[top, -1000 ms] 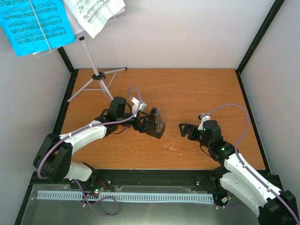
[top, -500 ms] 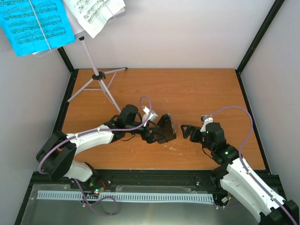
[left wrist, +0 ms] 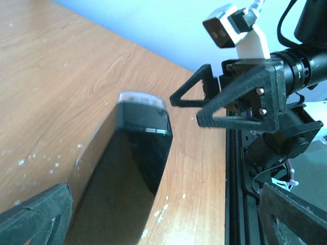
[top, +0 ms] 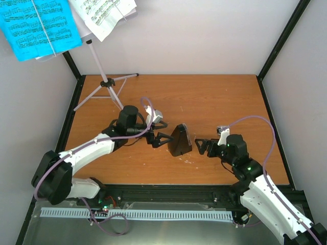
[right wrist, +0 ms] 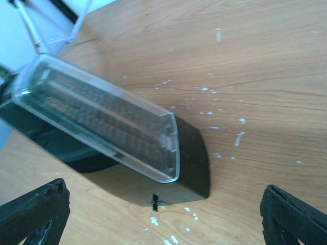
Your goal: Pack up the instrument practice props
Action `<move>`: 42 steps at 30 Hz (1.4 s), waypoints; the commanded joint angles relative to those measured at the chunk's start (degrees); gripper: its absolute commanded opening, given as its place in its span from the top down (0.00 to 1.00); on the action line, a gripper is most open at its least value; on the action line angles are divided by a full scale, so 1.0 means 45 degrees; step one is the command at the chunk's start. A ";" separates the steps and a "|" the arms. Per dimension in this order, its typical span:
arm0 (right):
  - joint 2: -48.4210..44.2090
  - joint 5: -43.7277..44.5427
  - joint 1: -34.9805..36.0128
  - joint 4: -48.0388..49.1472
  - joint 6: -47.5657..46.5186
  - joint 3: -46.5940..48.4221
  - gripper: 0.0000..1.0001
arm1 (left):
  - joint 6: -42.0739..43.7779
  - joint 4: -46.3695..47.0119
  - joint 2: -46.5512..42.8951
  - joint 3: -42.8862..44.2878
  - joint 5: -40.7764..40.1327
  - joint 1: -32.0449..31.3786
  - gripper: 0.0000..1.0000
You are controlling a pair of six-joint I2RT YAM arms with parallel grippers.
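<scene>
The black pyramid metronome with its clear cover stands on the table's middle front. My left gripper is open just left of it, with the metronome close ahead between the widely spread fingers, which do not press on it. Just right of the metronome, my right gripper is also open and faces the cover. The silver tripod music stand stands at the back left corner. High up at the top left, it carries blue sheets and white sheets.
Grey walls with black corner posts close in the wooden table on three sides. A black rail runs along the near edge. The stand's legs show in the right wrist view, behind the metronome.
My left gripper moved the metronome right toward the middle, let it stand there and drew back left. My right gripper barely moved.
</scene>
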 commanded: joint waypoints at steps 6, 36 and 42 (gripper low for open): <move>-0.0725 -0.1439 -0.0074 0.0177 -0.0632 0.0519 0.00 | 0.1810 0.0383 0.2017 0.2121 0.2230 0.0113 0.00; -0.2387 0.0482 -0.0070 -0.0675 -0.0375 0.0041 0.00 | 0.2824 0.2001 0.4266 0.1664 -0.0822 -0.1297 0.35; -0.2868 0.0623 -0.0070 -0.0716 -0.0459 -0.0233 0.00 | 0.2448 0.1650 0.4424 0.1630 -0.0441 -0.1280 0.47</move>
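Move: The metronome stands upright just past my open left fingers: its middle is about 7 cm to the right, 2 cm ahead and 10 cm below my left hand, with its narrow top reaching much nearer hand height. The tripod stand's hub is well off to the other side, roughly 30 cm left and 28 cm farther out. From my right hand, the metronome's middle lies some 8 cm left, 3 cm ahead and 5 cm lower. I take my left hand about 6 cm to the right and some 3 cm forward, lifting a little first and then sinking to about 5 cm lower, so the open fingers straddle the metronome's upper body. With the wrist rolled some 10 degrees, I close them part way until they pinch its two sides just below the top. Meanwhile my right hand, still open, rises about 4 cm clear of it. ##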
